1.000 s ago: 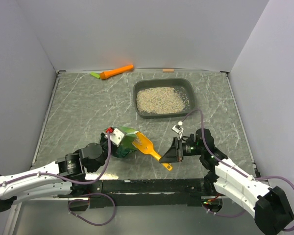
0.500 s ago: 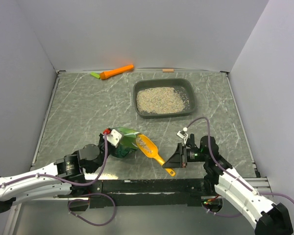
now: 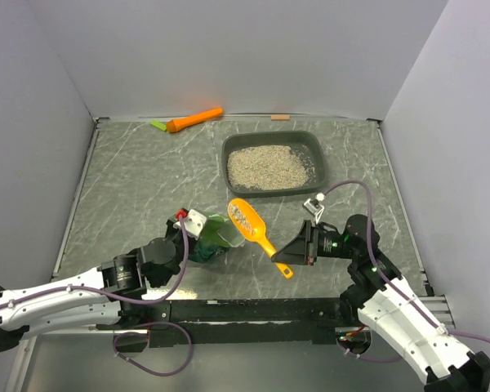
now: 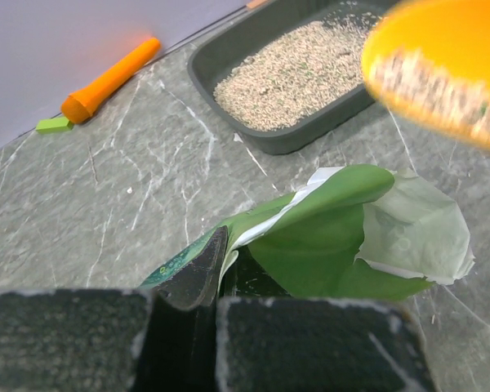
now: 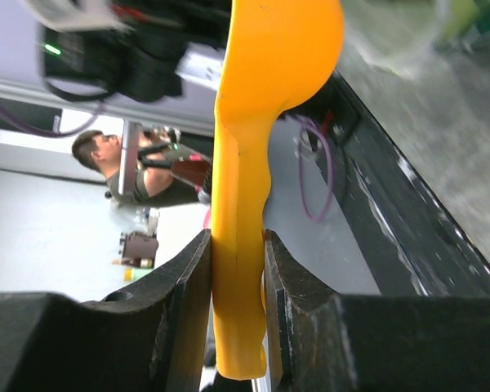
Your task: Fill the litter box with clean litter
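Observation:
The dark grey litter box (image 3: pixel 313 144) stands at the back right of the table, and beige clean litter (image 3: pixel 267 166) covers its floor. My left gripper (image 3: pixel 198 229) is shut on the rim of the green bag (image 3: pixel 215 238), holding its mouth open; in the left wrist view the bag (image 4: pixel 327 245) spreads in front of my fingers. My right gripper (image 3: pixel 292 250) is shut on the handle of the orange scoop (image 3: pixel 251 225). The scoop hangs above the table between the bag and the litter box (image 4: pixel 229 57), with granules in its bowl (image 4: pixel 441 77).
An orange carrot-shaped toy (image 3: pixel 193 120) with a green end lies by the back wall, left of the litter box. Grey walls close the table on three sides. The black rail runs along the near edge by the arm bases.
My right gripper has lifted the scoop out of the bag's mouth, carrying litter, and raised it up and back toward the litter box. The left gripper keeps hold of the bag.

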Robot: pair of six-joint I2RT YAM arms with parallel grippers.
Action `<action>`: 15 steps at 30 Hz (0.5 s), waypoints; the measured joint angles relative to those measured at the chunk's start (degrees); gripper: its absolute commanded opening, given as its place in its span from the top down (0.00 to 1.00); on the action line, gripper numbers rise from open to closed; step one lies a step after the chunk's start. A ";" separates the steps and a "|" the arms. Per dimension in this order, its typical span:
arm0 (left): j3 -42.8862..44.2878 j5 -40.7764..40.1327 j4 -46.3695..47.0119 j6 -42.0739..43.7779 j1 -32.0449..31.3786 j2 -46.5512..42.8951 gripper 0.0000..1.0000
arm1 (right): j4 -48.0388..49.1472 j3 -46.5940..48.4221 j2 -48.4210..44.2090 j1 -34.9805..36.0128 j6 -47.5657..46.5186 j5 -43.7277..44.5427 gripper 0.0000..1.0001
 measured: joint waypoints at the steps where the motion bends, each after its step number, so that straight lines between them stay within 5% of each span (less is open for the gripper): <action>1: 0.02 -0.24 -0.02 -0.04 0.00 -0.17 0.99 | -0.07 1.36 0.37 0.00 0.33 0.61 1.00; 15: 0.13 -1.16 -2.10 -0.44 -0.07 -5.09 0.99 | -0.66 12.28 18.84 -2.34 2.05 12.44 1.00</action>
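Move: The litter box lies about 38 cm ahead of the right hand, 4 cm to its right and some 20 cm lower. The litter bag stands roughly 8 cm ahead of and 16 cm to the left of that hand, 12 cm down; a small black part lies about 15 cm ahead, 14 cm right and 22 cm lower. From the left hand, already pinching the bag's rim, the box is some 28 cm ahead, 20 cm right. Carry the loaded scoop away from the bag with the right gripper: lift about 3 cm, then swing forward towards the litter box, about 9 cm in all and gathering speed, sinking a little at the end while the wrist turns some 15 degrees clockwise. Keep the fingers shut on the handle. Let the left gripper keep its pinch on the bag and ease it up and left, about 2 cm. ##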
